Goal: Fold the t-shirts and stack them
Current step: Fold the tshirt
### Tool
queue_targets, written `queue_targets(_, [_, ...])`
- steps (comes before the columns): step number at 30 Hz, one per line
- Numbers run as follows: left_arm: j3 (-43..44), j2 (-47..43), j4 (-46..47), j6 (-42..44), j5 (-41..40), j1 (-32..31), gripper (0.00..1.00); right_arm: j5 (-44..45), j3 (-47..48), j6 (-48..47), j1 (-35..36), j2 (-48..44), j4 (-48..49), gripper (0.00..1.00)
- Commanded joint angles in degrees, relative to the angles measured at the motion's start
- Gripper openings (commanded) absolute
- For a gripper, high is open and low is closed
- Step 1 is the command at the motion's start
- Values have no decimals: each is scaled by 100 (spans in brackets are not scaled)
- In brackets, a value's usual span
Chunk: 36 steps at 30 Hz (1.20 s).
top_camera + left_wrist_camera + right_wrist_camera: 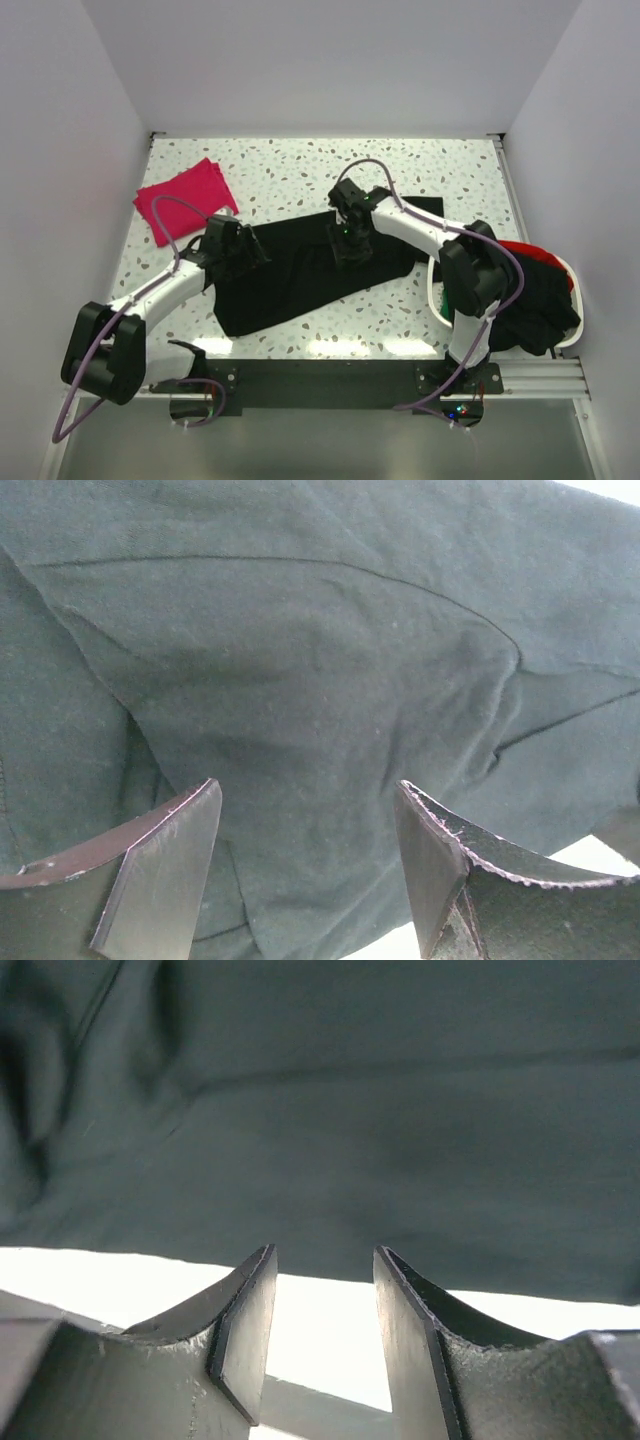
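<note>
A large black t-shirt (300, 275) lies spread across the middle of the table. My left gripper (247, 252) hovers over its left part, open and empty; black cloth (300, 680) fills the left wrist view between the open jaws. My right gripper (352, 245) is over the shirt's upper middle, open and empty, with the cloth's edge (400, 1160) just beyond the fingertips. A magenta-pink t-shirt (186, 199), folded to a small rectangle, lies at the far left.
A white basket (436, 290) at the right edge holds black, red and green shirts (540, 295). The speckled table (300, 170) is walled at the back and both sides.
</note>
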Motion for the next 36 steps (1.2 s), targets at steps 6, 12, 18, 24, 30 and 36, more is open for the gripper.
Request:
queue_targets(6, [132, -5, 256, 20, -227, -20, 74, -790, -433, 1065, 1032, -58, 1494, 46])
queue_targets(12, [-158, -146, 678, -164, 150, -20, 74, -737, -416, 1355, 1323, 170, 1943, 44])
queue_targets(18, [-246, 249, 1109, -226, 388, -20, 74, -614, -171, 1329, 1393, 582, 1943, 43])
queue_targets(24, [-307, 373, 1109, -200, 344, -20, 74, -544, 15, 1320, 1428, 707, 1908, 43])
queue_targets(30, [-465, 417, 942, -191, 186, -20, 74, -465, 155, 1382, 1455, 671, 1908, 43])
queue_targets(36, [-624, 417, 924, -200, 160, -20, 75, -491, 322, 1391, 1490, 926, 1926, 43])
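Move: Spread below both open grippers is the folded black t-shirt. The middle of its left part lies roughly 5 cm right of the left hand, 3 cm back and 5 cm below, and about 20 cm left of the right hand, 4 cm back and 6 cm below. The shirt's right end is some 19 cm to the right hand's right and 8 cm ahead. The folded red shirt is about 15 cm left of the left hand and 15 cm farther out. Sweeping left over the black t-shirt towards its left part and the left gripper, the right hand travels about 14 cm and draws back some 4 cm; it dips midway, then rises a little, ending lower, its left side tipped up about 15 degrees. The left hand hovers over that part and sinks about 2.5 cm. Both grippers keep their openings; contact with the cloth can't be seen. ##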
